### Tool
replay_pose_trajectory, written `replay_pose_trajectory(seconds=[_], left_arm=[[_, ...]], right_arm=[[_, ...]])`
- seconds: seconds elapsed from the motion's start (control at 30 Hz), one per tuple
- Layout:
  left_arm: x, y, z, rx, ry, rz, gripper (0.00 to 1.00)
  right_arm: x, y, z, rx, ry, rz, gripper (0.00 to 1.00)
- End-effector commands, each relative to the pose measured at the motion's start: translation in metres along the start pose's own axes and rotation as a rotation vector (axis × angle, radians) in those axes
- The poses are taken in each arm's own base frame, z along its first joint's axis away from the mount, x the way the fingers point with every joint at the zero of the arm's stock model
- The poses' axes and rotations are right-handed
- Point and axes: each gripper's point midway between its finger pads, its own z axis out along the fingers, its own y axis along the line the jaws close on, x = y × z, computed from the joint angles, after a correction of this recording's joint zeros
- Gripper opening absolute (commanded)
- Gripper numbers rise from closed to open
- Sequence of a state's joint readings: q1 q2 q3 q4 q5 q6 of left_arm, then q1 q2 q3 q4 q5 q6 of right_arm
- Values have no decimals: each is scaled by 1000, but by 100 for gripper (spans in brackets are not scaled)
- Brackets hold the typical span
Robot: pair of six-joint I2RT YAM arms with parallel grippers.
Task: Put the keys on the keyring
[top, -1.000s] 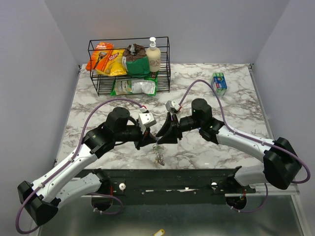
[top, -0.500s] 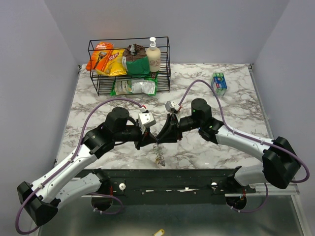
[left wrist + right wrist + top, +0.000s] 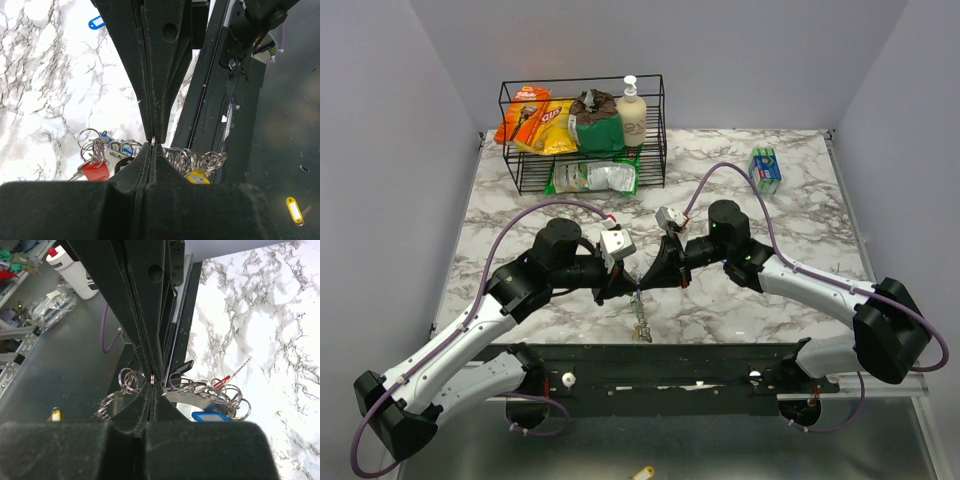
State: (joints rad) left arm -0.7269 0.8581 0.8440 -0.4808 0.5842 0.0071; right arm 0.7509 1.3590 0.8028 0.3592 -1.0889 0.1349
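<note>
Both grippers meet tip to tip above the table's near edge. The left gripper (image 3: 626,290) (image 3: 153,143) is shut, with a bit of the thin silvery keyring (image 3: 172,149) pinched at its tips. Facing it, the right gripper (image 3: 644,284) (image 3: 152,382) is also shut on the keyring (image 3: 200,390). The keys (image 3: 641,322) hang below the tips in a bunch on several small split rings. A red tag (image 3: 95,171) and a yellow tag (image 3: 198,176) show in the left wrist view. A blue tag (image 3: 212,416) and a red-headed key (image 3: 223,382) show in the right wrist view.
At the back left stands a black wire rack (image 3: 582,135) holding snack bags and a bottle. A blue-green box (image 3: 766,168) lies at the back right. A loose blue tag (image 3: 95,22) lies on the marble. The black front rail (image 3: 670,365) runs under the bunch. A yellow tag (image 3: 294,209) lies on the floor.
The right gripper's jaws have closed onto the ring. The hanging bunch has shifted slightly down and left. The left arm holds as before.
</note>
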Motion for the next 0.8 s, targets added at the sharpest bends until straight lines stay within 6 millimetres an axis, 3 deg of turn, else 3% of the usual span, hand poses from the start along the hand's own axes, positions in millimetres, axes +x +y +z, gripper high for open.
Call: replay_pose_trajectory(seconds=[0.0, 0.2, 0.33, 0.43, 0.57, 0.77], left_arm=[[-42, -9, -9, 21, -130, 74, 0], [-63, -1, -12, -43, -202, 67, 28], [-79, 24, -18, -197, -269, 30, 46], [-78, 37, -20, -264, -288, 5, 56], [-82, 54, -33, -341, -332, -43, 60], [-103, 41, -60, -232, -510, -22, 68]], right_arm=[[-6, 2, 2, -5, -8, -28, 1], [-23, -5, 1, 61, -67, -37, 1], [-39, -1, -1, 77, -131, -77, 1], [-48, 1, -2, 80, -164, -88, 1], [-56, -3, -3, 109, -183, -96, 1], [-59, -11, -5, 163, -204, -95, 1]])
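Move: Both shut grippers meet fingertip to fingertip at the top of the keyring, whose middle hangs about 5 cm straight below each hand. The red-tagged key hangs roughly 5 cm ahead and 4 cm below both hands, and the blue-tagged key on the ring about 4 cm ahead and 5 cm below them. The loose blue-tagged key lies on the table some 12 cm ahead of both hands, 20 cm to their right and 20 cm down. Left lets go, opening while pulling about 9 cm forward, up and left; right keeps its pinch, rising forward 4 cm. ##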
